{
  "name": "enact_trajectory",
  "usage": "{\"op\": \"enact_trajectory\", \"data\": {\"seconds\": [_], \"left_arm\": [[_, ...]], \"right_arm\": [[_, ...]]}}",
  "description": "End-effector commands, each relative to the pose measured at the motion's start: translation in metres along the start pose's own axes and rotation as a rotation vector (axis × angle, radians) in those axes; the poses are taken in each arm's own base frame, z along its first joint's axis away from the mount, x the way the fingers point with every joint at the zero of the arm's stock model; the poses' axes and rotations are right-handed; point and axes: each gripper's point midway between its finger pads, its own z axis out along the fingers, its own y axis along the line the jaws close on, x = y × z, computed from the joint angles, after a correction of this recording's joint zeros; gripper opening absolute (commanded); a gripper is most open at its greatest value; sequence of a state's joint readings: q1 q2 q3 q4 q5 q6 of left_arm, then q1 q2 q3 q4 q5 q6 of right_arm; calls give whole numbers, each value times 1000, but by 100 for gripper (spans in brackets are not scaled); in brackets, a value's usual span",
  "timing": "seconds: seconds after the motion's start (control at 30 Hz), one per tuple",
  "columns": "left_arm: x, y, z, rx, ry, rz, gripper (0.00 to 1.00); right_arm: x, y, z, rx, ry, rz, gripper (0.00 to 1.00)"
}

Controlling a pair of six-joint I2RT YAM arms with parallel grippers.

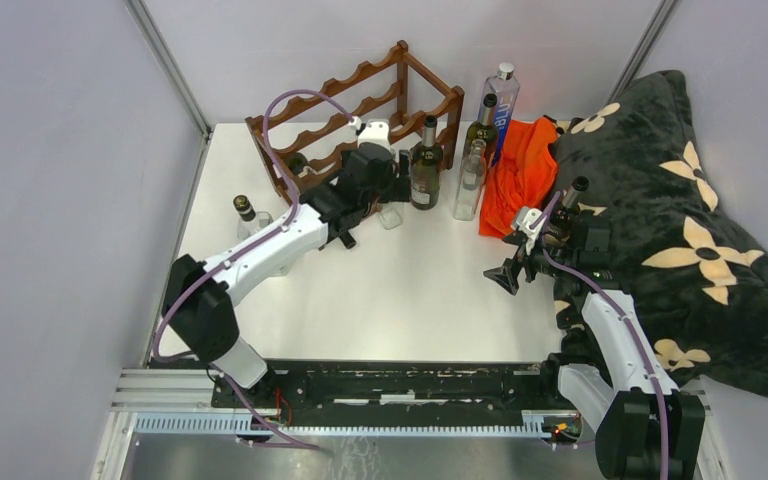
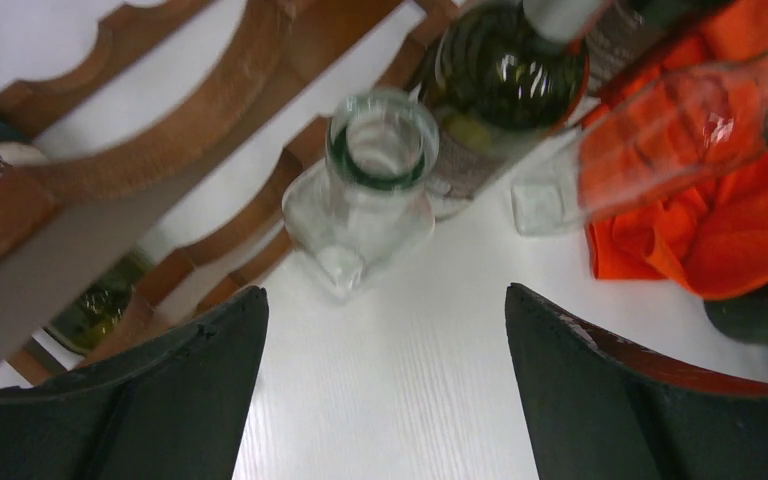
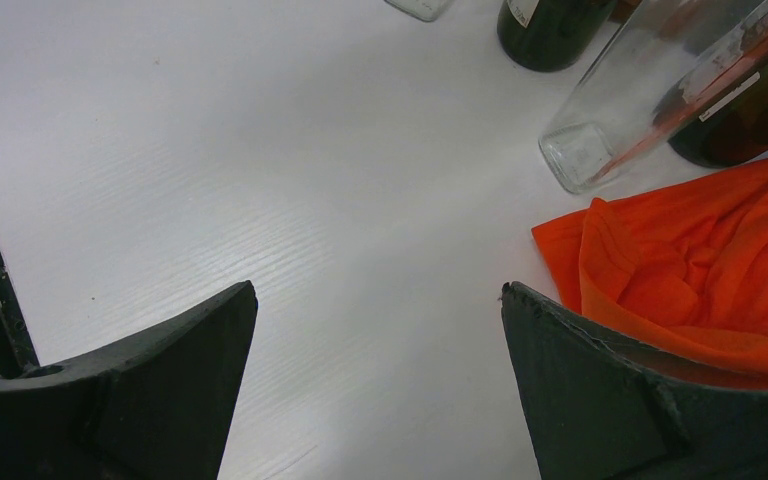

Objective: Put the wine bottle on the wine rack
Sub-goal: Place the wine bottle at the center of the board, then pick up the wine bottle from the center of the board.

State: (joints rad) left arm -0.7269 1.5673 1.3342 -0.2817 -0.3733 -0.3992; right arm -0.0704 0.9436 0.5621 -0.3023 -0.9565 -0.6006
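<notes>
The reddish-brown wooden wine rack (image 1: 360,105) stands at the back of the table, its wavy rail (image 2: 160,130) close in the left wrist view. A dark bottle (image 1: 298,163) lies in its bottom tier. A dark wine bottle (image 1: 425,165) with a label stands upright in front of the rack's right end, also visible in the left wrist view (image 2: 505,75). My left gripper (image 1: 385,188) hovers in front of the rack, open (image 2: 382,290) and empty, with a small clear glass bottle (image 2: 380,150) upright just ahead of its tips. My right gripper (image 1: 515,272) is open (image 3: 378,288) over bare table.
A clear bottle (image 1: 470,180), a green bottle (image 1: 481,125) and a tall blue bottle (image 1: 501,100) stand beside an orange cloth (image 1: 520,175). A black flowered blanket (image 1: 670,200) fills the right side, with a dark bottle (image 1: 572,195) at its edge. Another bottle (image 1: 247,213) stands left.
</notes>
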Motion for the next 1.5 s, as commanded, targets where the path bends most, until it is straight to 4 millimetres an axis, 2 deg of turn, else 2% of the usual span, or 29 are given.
{"op": "enact_trajectory", "data": {"seconds": [0.0,0.2,0.6,0.73,1.0,1.07,1.17,1.27,1.3,1.37,1.47], "left_arm": [[-46,1,11,-94,-116,10,92],[-39,2,34,-164,-87,-1,92],[-26,16,66,-281,-43,128,90],[-17,12,72,-249,-13,145,89],[-8,10,74,-224,18,181,77],[-5,11,75,-222,28,196,71],[-3,11,73,-216,34,208,51],[-1,14,71,-219,44,220,21],[0,14,69,-218,46,223,15],[-2,13,63,-204,45,220,7],[-7,7,49,-166,33,214,2]], "right_arm": [[-4,-6,-1,19,-10,-39,98],[-5,-6,-2,22,-12,-42,98],[-6,-6,-2,24,-13,-48,98],[-6,-6,-2,24,-11,-46,98],[-5,-7,-2,26,-8,-46,98],[-4,-7,-2,26,-8,-45,98],[-5,-7,-2,25,-8,-46,98],[-4,-7,-2,27,-6,-46,98],[-4,-7,-2,27,-6,-46,98],[-5,-7,-2,27,-7,-47,98],[-4,-7,-2,27,-6,-45,98]]}}
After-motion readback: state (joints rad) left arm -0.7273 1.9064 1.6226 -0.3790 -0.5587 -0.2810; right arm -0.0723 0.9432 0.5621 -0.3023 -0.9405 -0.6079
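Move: The clear wine bottle standing at the rack's front is about 7 cm ahead of the open left hand, 1 cm to its right, its middle some 8 cm lower. The green wine bottle is roughly 4 cm farther out and 8 cm to the right of it. The wine rack's middle lies about 15 cm ahead of the left hand and 5 cm to its left. From the right hand, the clear bottle is some 17 cm ahead and 23 cm left, about level. Forward about 6 cm and then mostly down by nearly 5 cm, the left hand slides its open fingers around the clear bottle, rolling some 15 degrees so that its left side rises. Once the hand has all but stopped, the fingers close part-way and pinch the glass from both sides below the neck, then hold there. ##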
